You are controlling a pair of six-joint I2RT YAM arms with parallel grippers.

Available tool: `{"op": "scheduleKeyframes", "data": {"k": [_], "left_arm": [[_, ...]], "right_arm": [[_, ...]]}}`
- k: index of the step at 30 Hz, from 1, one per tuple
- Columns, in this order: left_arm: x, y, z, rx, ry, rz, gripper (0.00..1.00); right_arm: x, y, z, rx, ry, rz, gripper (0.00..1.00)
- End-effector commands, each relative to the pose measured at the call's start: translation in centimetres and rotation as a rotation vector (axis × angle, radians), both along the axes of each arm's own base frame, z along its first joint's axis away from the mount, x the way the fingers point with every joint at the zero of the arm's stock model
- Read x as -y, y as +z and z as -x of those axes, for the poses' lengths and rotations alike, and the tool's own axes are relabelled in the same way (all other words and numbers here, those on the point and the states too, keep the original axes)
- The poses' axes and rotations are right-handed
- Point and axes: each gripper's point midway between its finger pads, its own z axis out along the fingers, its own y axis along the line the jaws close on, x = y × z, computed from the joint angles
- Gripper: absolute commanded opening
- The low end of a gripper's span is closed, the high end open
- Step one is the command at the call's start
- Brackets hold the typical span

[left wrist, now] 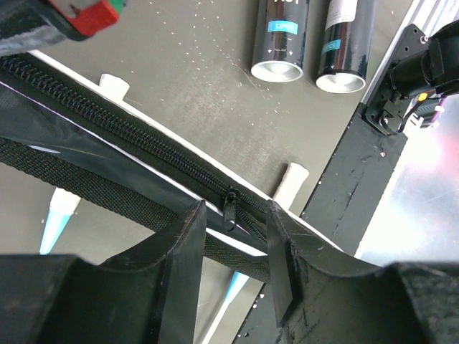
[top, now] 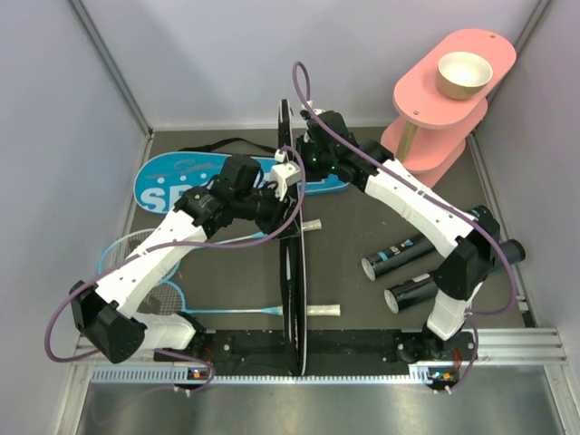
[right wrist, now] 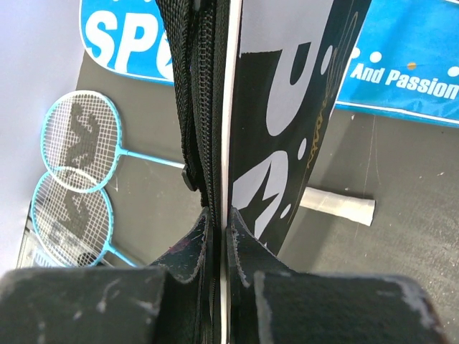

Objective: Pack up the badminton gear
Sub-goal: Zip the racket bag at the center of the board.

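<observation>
The black racket bag (top: pixel 292 272) stands on its edge down the middle of the table. My right gripper (right wrist: pixel 222 222) is shut on its zippered rim near the far end. My left gripper (left wrist: pixel 235 215) is open, one finger on each side of the bag's zipper pull (left wrist: pixel 230 208), and neither touches it. Two blue rackets (top: pixel 136 263) lie at the left, and their white handles (left wrist: pixel 292 180) poke out past the bag. The blue bag lettered SPORT (top: pixel 172 181) lies flat at the back left. Two black tubes (top: pixel 399 256) rest at the right.
A pink tiered stand (top: pixel 444 100) with a tan bowl (top: pixel 464 74) on top occupies the back right corner. Grey walls close in the left, the back and the right. The black base rail (top: pixel 362 349) runs along the near edge.
</observation>
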Motion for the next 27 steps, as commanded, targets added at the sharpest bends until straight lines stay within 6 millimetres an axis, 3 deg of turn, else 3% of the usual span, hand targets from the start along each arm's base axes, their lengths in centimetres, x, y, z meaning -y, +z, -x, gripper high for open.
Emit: {"op": "scheduleKeyframes", "data": {"k": [1, 10, 21, 27], "left_arm": [[0.4, 0.7, -1.0, 0.054, 0.001, 0.008, 0.43], [0.5, -0.3, -0.9, 0.048, -0.003, -0.018, 0.41], [1.5, -0.2, 0.0, 0.028, -0.052, -0.003, 0.25], [1.6, -0.1, 0.0, 0.029, -0.045, -0.007, 0.21]], "right_arm": [[-1.4, 5.5, -1.1, 0.117, 0.022, -0.128, 0.00], [-1.6, 5.4, -1.1, 0.113, 0.028, -0.135, 0.00], [-1.7, 5.6, -1.2, 0.114, 0.026, -0.142, 0.00], [-1.9, 5.5, -1.1, 0.111, 0.029, -0.143, 0.00]]}}
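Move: The zipper pull is almost between the left hand's open fingertips, about 1 cm to its right and 1 cm below. From the left hand, one racket's handle lies some 13 cm back and 7 cm right, another's about 10 cm ahead and 5 cm right, both roughly 22 cm down on the table. The right hand grips the bag's edge; the pull is some 12 cm back, 2 cm left and 3 cm below. Left hand sinks about 1 cm and narrows its fingers around the zipper pull; right keeps pinching the bag's edge. ##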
